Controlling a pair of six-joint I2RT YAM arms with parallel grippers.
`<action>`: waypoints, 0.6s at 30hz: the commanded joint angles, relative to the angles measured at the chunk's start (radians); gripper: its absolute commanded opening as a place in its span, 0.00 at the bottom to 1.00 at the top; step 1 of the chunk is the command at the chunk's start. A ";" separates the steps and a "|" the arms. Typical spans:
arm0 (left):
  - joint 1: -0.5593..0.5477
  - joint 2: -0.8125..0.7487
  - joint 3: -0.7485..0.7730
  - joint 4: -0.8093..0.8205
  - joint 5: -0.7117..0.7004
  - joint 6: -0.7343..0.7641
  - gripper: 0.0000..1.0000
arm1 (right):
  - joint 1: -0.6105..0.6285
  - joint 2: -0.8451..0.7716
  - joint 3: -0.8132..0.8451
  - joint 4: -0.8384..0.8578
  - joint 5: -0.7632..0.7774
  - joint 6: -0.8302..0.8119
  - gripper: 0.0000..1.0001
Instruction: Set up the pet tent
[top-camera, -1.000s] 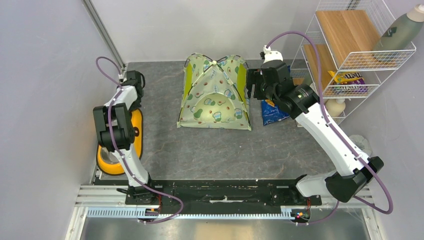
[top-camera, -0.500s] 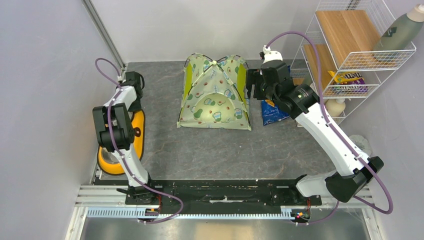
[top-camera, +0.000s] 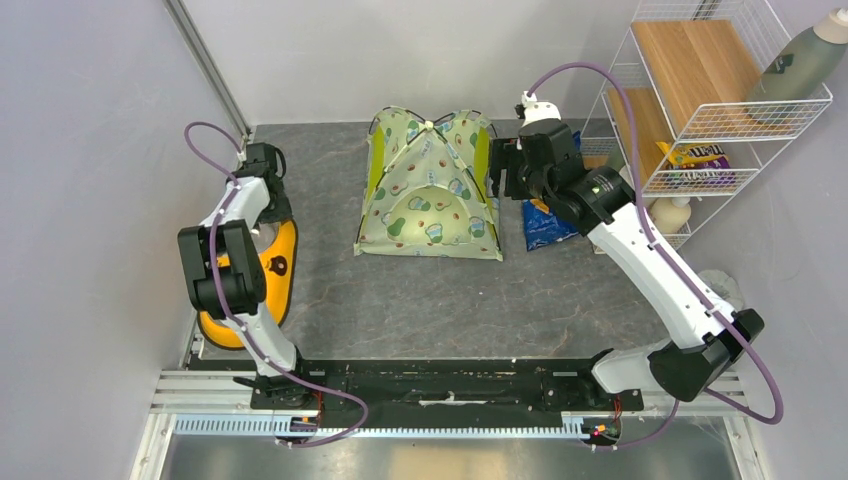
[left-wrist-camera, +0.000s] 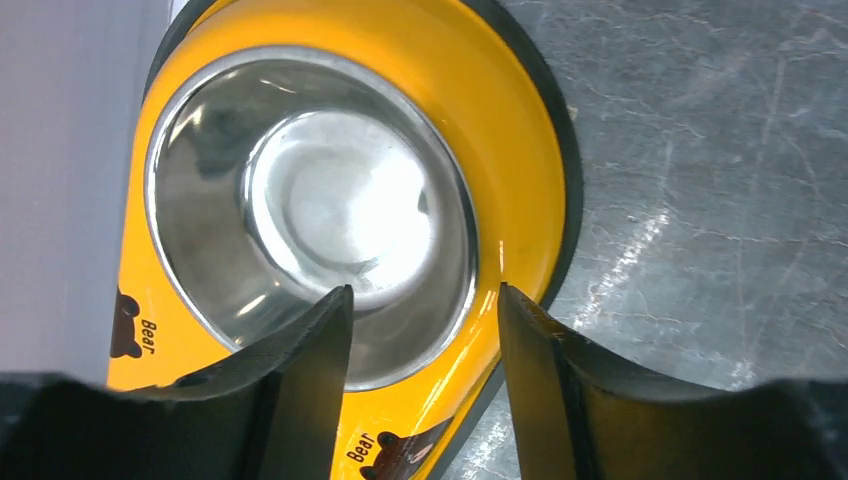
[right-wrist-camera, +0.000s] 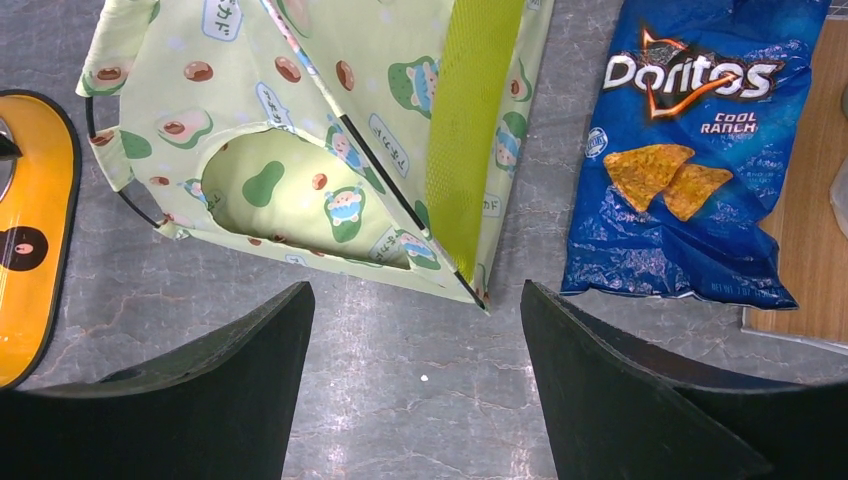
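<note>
The pet tent (top-camera: 430, 190) stands as a dome at the back middle of the table, with its round doorway facing the arms. Its avocado print, lime-green panel and black poles also show in the right wrist view (right-wrist-camera: 330, 130). My right gripper (top-camera: 503, 170) hovers just right of the tent, open, and nothing is between its fingers (right-wrist-camera: 415, 290); the tent's near right corner lies below them. My left gripper (top-camera: 266, 200) is far left, open over the rim of a yellow pet bowl (left-wrist-camera: 424, 290), and it holds nothing.
The yellow bowl holder (top-camera: 245, 290) with a steel bowl (left-wrist-camera: 310, 200) lies by the left wall. A blue Doritos bag (top-camera: 548, 222) lies right of the tent. A white wire shelf (top-camera: 700, 100) with wooden boards, a snack pack and a bottle stands at the back right.
The left arm has swung its elbow leftward, and the yellow bowl holder's far end now sits a little further right. The right gripper has stayed about where it was.
</note>
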 joint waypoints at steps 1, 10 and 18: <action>-0.003 -0.070 0.001 0.016 0.101 -0.030 0.65 | -0.005 -0.032 0.018 0.010 -0.011 -0.005 0.83; -0.003 -0.144 0.054 -0.070 0.102 -0.033 0.72 | -0.005 -0.052 -0.015 0.011 -0.003 0.013 0.83; -0.271 -0.354 0.052 -0.079 0.321 -0.137 0.88 | -0.007 -0.106 -0.047 -0.082 0.097 0.051 0.88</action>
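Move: The open left hand hangs just above the far bowl in the yellow stand; the bowl's middle is about 5 cm to its left, 1 cm ahead and 4 cm lower. The stand's middle lies 6 cm left and 9 cm back, the near bowl 8 cm left and 17 cm back. The pet tent is some 33 cm to the right, 6 cm farther out. From the right hand, the tent lies about 20 cm left, 10 cm ahead and 16 cm below. Already off its grip on the seated bowl, the left hand leaves the yellow stand, easing slowly up and a little right, then swinging away faster to the right towards the tent: about 7 cm up and 7 cm right in all. The fingers spread wider, and the wrist tilts roughly 15 degrees, swinging the fingertips forward and taking out some of their leftward lean. ##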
